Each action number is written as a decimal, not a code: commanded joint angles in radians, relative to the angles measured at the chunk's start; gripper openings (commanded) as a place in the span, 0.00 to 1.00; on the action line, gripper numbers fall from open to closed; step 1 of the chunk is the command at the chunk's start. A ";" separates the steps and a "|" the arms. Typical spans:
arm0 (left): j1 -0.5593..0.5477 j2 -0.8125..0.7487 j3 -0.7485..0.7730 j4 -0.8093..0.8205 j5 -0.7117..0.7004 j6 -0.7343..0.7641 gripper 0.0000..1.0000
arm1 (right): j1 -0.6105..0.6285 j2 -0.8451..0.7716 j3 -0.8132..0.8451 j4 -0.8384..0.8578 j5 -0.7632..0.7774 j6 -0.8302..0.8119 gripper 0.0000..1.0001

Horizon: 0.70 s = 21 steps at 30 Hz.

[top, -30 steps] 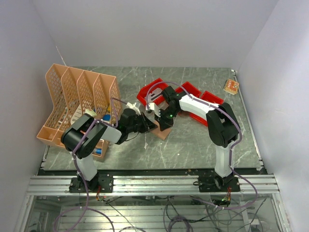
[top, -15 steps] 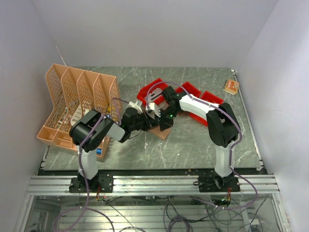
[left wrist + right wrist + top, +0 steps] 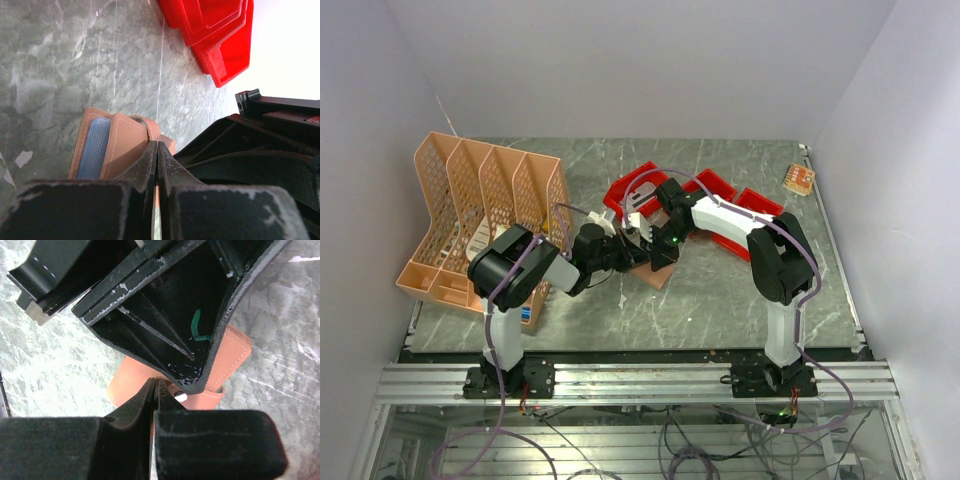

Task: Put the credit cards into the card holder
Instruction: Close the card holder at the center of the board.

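Note:
The tan card holder [image 3: 655, 272] lies on the grey marbled table between both grippers. In the left wrist view it [image 3: 127, 150] stands open, with the light blue card [image 3: 94, 150] sitting in a pocket. My left gripper [image 3: 157, 146] is shut on a thin tan flap of the holder. My right gripper [image 3: 154, 384] is shut at the holder's edge [image 3: 132, 385], next to its snap, with a thin sliver between the fingers. The two grippers [image 3: 638, 252] [image 3: 662, 252] nearly touch. The whitish-grey card is not in view.
Red plastic bins [image 3: 645, 188] stand just behind the grippers and also show in the left wrist view [image 3: 220, 35]. A peach mesh file rack [image 3: 485, 205] fills the left side, with a blue box [image 3: 530, 314] at its foot. A small orange item [image 3: 799, 179] lies at the back right.
My left arm's elbow has swung to the right. Both grippers have stayed at the card holder.

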 commanded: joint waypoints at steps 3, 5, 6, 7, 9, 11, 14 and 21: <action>0.005 -0.036 0.004 -0.025 0.006 0.056 0.07 | 0.016 0.055 -0.030 0.017 0.007 -0.005 0.00; 0.005 -0.052 0.005 -0.058 0.004 0.081 0.07 | 0.014 0.054 -0.030 0.018 0.007 -0.005 0.00; 0.006 -0.060 -0.001 -0.059 0.001 0.084 0.07 | 0.016 0.053 -0.029 0.019 0.007 -0.005 0.00; 0.004 -0.068 -0.010 -0.058 0.000 0.086 0.07 | 0.015 0.053 -0.029 0.019 0.007 -0.004 0.00; 0.005 -0.087 -0.024 -0.054 -0.008 0.088 0.07 | 0.015 0.055 -0.030 0.018 0.005 -0.004 0.00; 0.005 -0.113 -0.030 -0.070 -0.028 0.095 0.08 | 0.015 0.053 -0.030 0.013 0.002 -0.010 0.00; 0.004 -0.146 -0.026 -0.119 -0.049 0.118 0.08 | 0.006 0.035 -0.009 -0.044 -0.090 -0.063 0.00; 0.005 -0.239 -0.048 -0.197 -0.104 0.177 0.09 | -0.022 -0.098 0.023 -0.234 -0.273 -0.294 0.25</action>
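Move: The card holder lies between the two hands, its middle about 2 cm to the right of the left hand, 1 cm back and 2 cm below, and some 2 cm to the right hand's left, 1 cm lower, level with it fore and aft. The left red box stands about 19 cm ahead of the left hand and 2 cm to its left; the middle red box is some 19 cm ahead of the right hand and 10 cm to its right. Left fingers lift about 3 cm off the card holder; then the right hand draws back 2 cm, opening slightly. ##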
